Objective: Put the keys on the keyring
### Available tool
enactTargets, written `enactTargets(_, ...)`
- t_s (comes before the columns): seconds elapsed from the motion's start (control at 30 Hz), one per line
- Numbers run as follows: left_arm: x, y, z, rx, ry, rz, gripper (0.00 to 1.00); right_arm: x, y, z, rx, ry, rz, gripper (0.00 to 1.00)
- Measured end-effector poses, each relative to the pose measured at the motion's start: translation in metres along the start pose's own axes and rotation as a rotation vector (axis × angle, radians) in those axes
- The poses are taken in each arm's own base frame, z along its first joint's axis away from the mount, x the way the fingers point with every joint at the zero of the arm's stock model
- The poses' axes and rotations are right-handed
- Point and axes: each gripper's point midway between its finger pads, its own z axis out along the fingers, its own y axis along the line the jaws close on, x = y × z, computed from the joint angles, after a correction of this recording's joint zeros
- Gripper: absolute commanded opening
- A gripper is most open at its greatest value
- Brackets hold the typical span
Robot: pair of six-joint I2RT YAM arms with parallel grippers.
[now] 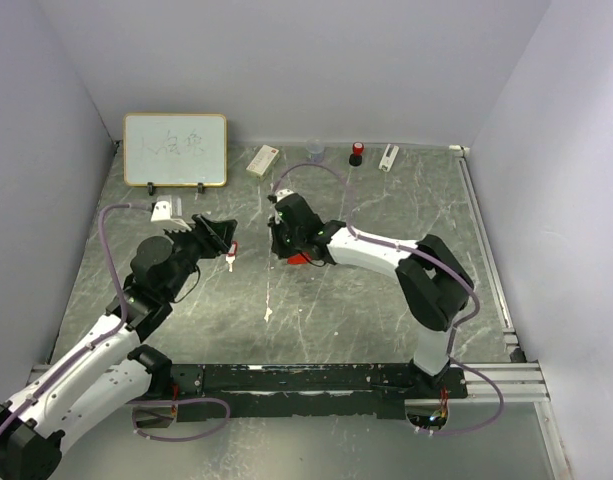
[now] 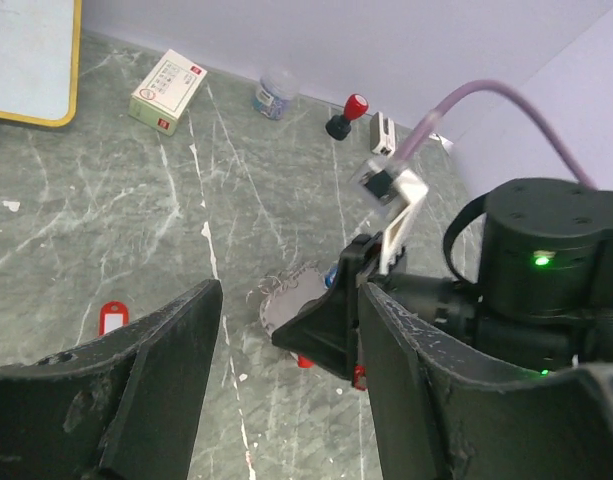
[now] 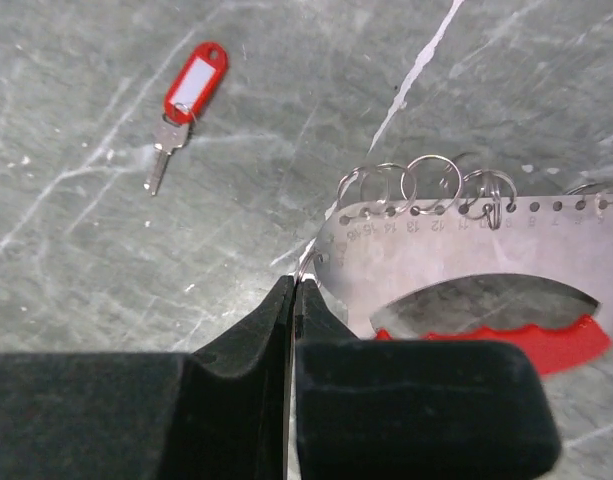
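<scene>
The keyring [image 3: 456,250] is a grey metal plate with numbered holes, several wire rings and a red fob [image 3: 546,345] under it. My right gripper [image 3: 294,285] is shut on a thin ring at the plate's left end, low over the table middle [image 1: 282,240]. A key with a red tag [image 3: 186,95] lies loose on the table to its left [image 1: 230,262]. My left gripper [image 1: 224,238] hovers open well above that key and faces the right gripper. Its view shows the plate [image 2: 281,305] between its fingers. A blue bit [image 2: 331,277] peeks out behind the right finger.
A whiteboard [image 1: 176,150] leans on the back wall at the left. Along that wall also stand a small box [image 1: 263,160], a clear cup [image 1: 315,152], a red-topped stamp [image 1: 356,153] and a white block [image 1: 388,157]. A black rail [image 1: 316,378] runs along the near edge.
</scene>
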Motion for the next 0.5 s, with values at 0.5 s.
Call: enactTargets(0.5,0.010,0.009,0.002,-0.030,0.022,0.007,0.68,0.020,0.007,0.021,-0.050,0.046,-0.005,0.33)
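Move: The right hand still pinches a ring of the ring-edged plate (the keyring); the table spot it is bound for lies straight below, about 4 cm down. The plate's middle is some 3 cm ahead and 4 cm right. The red-tagged key lies level with the hand, about 11 cm left. From the left hand that spot is roughly 3 cm ahead, 13 cm right and 20 cm below. Right hand lowers the keyring plate about 3 cm to the table, then opens partway, releasing the ring. ##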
